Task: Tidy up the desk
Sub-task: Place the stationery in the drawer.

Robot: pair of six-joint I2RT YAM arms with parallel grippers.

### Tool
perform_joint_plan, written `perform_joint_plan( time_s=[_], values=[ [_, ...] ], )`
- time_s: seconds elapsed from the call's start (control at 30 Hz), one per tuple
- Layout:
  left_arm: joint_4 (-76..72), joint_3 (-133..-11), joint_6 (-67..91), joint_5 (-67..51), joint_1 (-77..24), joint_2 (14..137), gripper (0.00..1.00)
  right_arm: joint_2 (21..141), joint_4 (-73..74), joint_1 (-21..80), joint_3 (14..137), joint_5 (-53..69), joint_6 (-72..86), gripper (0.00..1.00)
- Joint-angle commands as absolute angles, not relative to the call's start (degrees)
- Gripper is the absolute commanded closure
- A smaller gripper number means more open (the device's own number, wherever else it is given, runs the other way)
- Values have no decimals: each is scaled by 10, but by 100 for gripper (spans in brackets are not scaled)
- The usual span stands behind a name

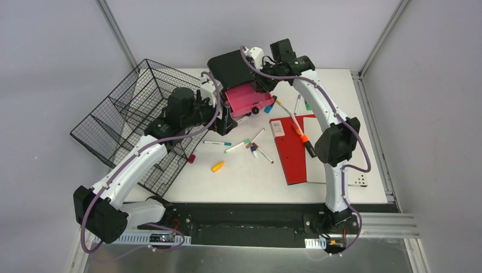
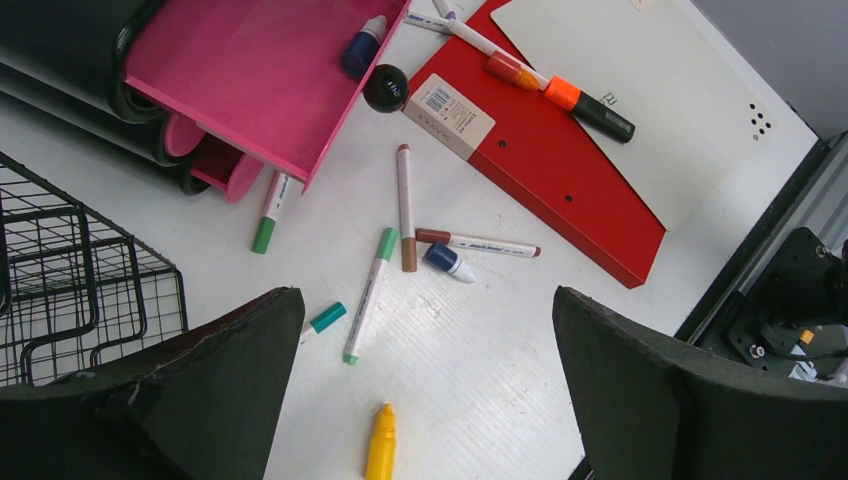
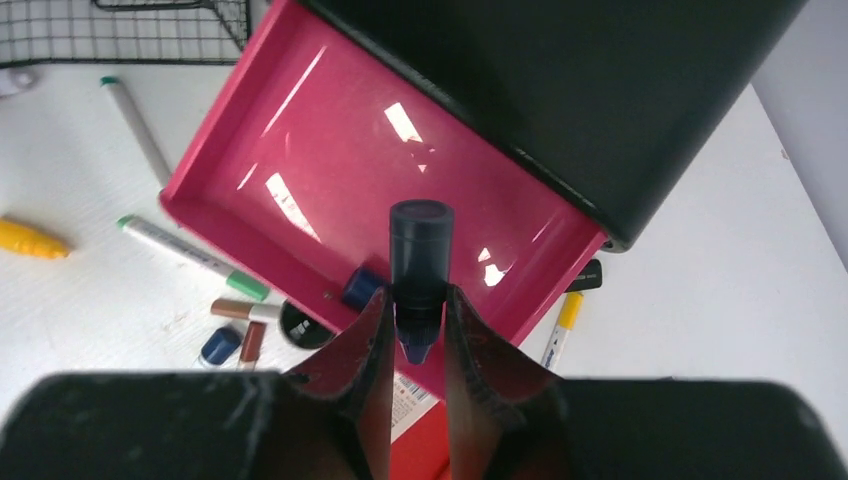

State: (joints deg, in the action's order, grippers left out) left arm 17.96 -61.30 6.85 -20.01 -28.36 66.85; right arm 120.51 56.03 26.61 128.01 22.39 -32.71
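The white desk [image 1: 244, 176] is strewn with markers. My right gripper [image 3: 417, 300] is shut on a small dark blue bottle [image 3: 420, 250] and holds it over the pink tray [image 3: 330, 170], which juts out from under a black organiser [image 3: 600, 100]. A second small blue bottle [image 2: 362, 45] lies in the tray's near corner. My left gripper [image 2: 425, 300] hangs open above the desk, holding nothing. Below it lie a yellow marker [image 2: 380, 445] and a green-capped marker [image 2: 368, 295]. In the top view the right gripper [image 1: 264, 85] is at the back of the desk and the left gripper [image 1: 221, 119] beside the tray's front.
A black wire basket [image 1: 136, 119] lies tilted at the desk's left edge. A red notebook [image 1: 293, 153] with a white sheet and an orange-and-black marker [image 2: 565, 92] sits right of centre. A black round knob sits on the tray's front, and several loose markers [image 2: 405, 205] lie between tray and notebook.
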Motion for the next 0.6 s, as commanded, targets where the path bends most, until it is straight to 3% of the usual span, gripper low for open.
perform_joint_plan(
  time_s=[0.0, 0.13, 0.2, 0.37, 0.57],
  values=[
    [162, -615, 65, -202, -277, 655, 1, 1225, 497, 265, 1319, 186, -271, 90],
    [163, -615, 64, -199, -277, 655, 1, 1230, 485, 264, 1324, 177, -240, 43],
    [163, -615, 63, -199, -277, 656, 1, 1220, 490, 262, 1324, 184, -222, 29],
    [163, -616, 67, -205, -277, 664, 1, 1156, 509, 236, 1288, 294, -173, 17],
    [159, -619, 86, -226, -277, 680, 1, 981, 497, 190, 1086, 456, -202, 8]
  ],
)
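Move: The right hand holds the dark bottle just above the open pink top drawer, whose middle is about 5 cm left, 1 cm back and 7 cm below. The blue bottle already in the drawer lies about 2 cm left and 3 cm back, the drawer's black knob 2 cm left and 7 cm back. On the table a blue-black marker lies some 6 cm right and 1 cm back. From the left hand, the drawer's middle is about 11 cm ahead and 7 cm right. The right fingertips' pinch on the dark bottle ends over the drawer's right front part: the hand eases some 2 cm forward and a little down, opening as it gets there, nearly to full width. It then backs off empty about 5 cm, rising some 3 cm and drifting right, the wrist turning about 15 degrees. ##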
